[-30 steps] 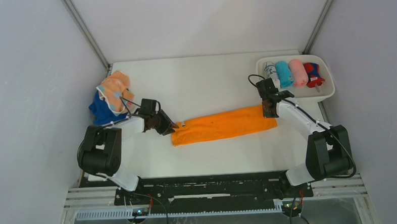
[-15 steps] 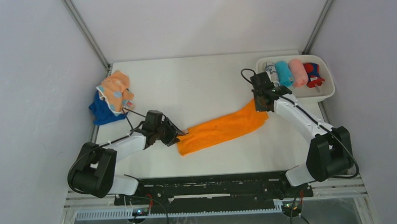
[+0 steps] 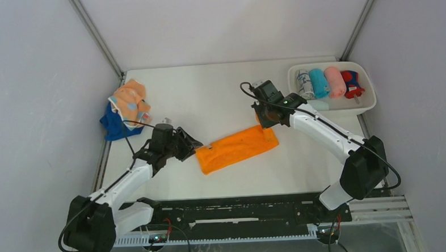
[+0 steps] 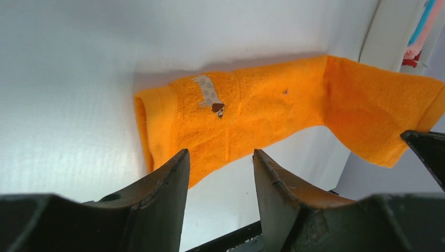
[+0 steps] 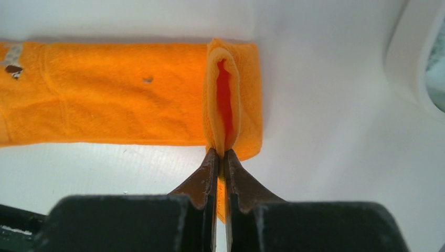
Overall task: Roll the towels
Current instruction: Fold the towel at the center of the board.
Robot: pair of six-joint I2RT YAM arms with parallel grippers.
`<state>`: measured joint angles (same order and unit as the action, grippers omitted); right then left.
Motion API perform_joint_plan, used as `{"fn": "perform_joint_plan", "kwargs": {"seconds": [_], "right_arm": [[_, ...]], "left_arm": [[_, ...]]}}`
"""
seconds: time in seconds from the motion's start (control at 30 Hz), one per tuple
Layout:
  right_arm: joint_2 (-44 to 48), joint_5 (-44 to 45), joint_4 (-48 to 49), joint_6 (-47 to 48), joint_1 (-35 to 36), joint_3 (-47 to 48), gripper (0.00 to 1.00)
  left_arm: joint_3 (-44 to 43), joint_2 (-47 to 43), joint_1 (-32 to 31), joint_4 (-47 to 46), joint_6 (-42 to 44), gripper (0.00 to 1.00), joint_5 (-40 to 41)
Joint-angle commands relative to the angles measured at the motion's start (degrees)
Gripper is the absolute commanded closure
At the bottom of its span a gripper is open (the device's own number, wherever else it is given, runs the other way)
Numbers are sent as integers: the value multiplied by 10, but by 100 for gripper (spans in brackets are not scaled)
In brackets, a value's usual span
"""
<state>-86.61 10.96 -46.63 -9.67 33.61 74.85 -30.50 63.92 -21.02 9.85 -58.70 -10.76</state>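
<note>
A bright orange towel (image 3: pixel 236 149) lies as a long strip across the table's middle. My right gripper (image 3: pixel 264 119) is shut on its right end, lifted and folded back over the strip (image 5: pixel 120 94); the pinched fold stands up between the closed tips (image 5: pixel 221 152). My left gripper (image 3: pixel 194 145) stands open just off the towel's left end (image 4: pixel 252 113), with nothing between its fingers (image 4: pixel 220 153). A peach spotted towel (image 3: pixel 130 101) sits crumpled on a dark blue towel (image 3: pixel 114 128) at the far left.
A white tray (image 3: pixel 345 105) at the back right holds rolled towels, among them a turquoise one (image 3: pixel 319 83) and a pink one (image 3: pixel 336 82). Grey walls close in on both sides of the table.
My right gripper carried the orange towel's right end leftward, doubling it over and shortening the strip. My left gripper let go of the left end and opened.
</note>
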Motion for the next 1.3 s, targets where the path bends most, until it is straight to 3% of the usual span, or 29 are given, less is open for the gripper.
{"fn": "perform_joint_plan", "kwargs": {"seconds": [0.0, 0.37, 0.63, 0.87, 1.27], "right_arm": [[-9, -11, -6, 6, 21, 31, 100], [-40, -26, 1, 4, 86, 72, 100], [-76, -53, 7, 0, 133, 112, 100], [-142, -62, 8, -1, 183, 161, 100], [-246, -87, 0, -17, 246, 243, 100]], "left_arm": [[-10, -45, 8, 89, 39, 47, 59], [-1, 65, 9, 43, 46, 48, 10], [22, 97, 8, 12, 35, 67, 0], [31, 101, 3, -3, 29, 78, -3], [48, 100, -7, -26, 15, 79, -5]]}}
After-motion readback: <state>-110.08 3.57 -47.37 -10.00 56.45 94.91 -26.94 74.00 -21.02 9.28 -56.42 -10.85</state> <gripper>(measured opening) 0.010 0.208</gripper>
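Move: The towel's left edge lies about 2 cm back from the open left hand, 1 cm to its left and 8 cm below. From the right hand, which already holds the lifted end of the towel, that edge is some 27 cm to the left, 5 cm back and 14 cm below, and the fold at the towel's right end is 4 cm ahead, 2 cm to the right and 14 cm down. The towel pile sits roughly 30 cm left and 24 cm ahead of the left hand; the white tray some 30 cm right and 27 cm ahead of the right. Keeping its pinch, the right hand carries the lifted end left over the towel towards the left edge, some 19 cm and 6 cm back, turning about 25 degrees counter-clockwise and sinking 4 cm, nearly all of it late. Meanwhile the left hand, after a brief shift left, drops 7 cm and draws back a little, tips its fingers further down and closes, pinching the towel's left edge. ##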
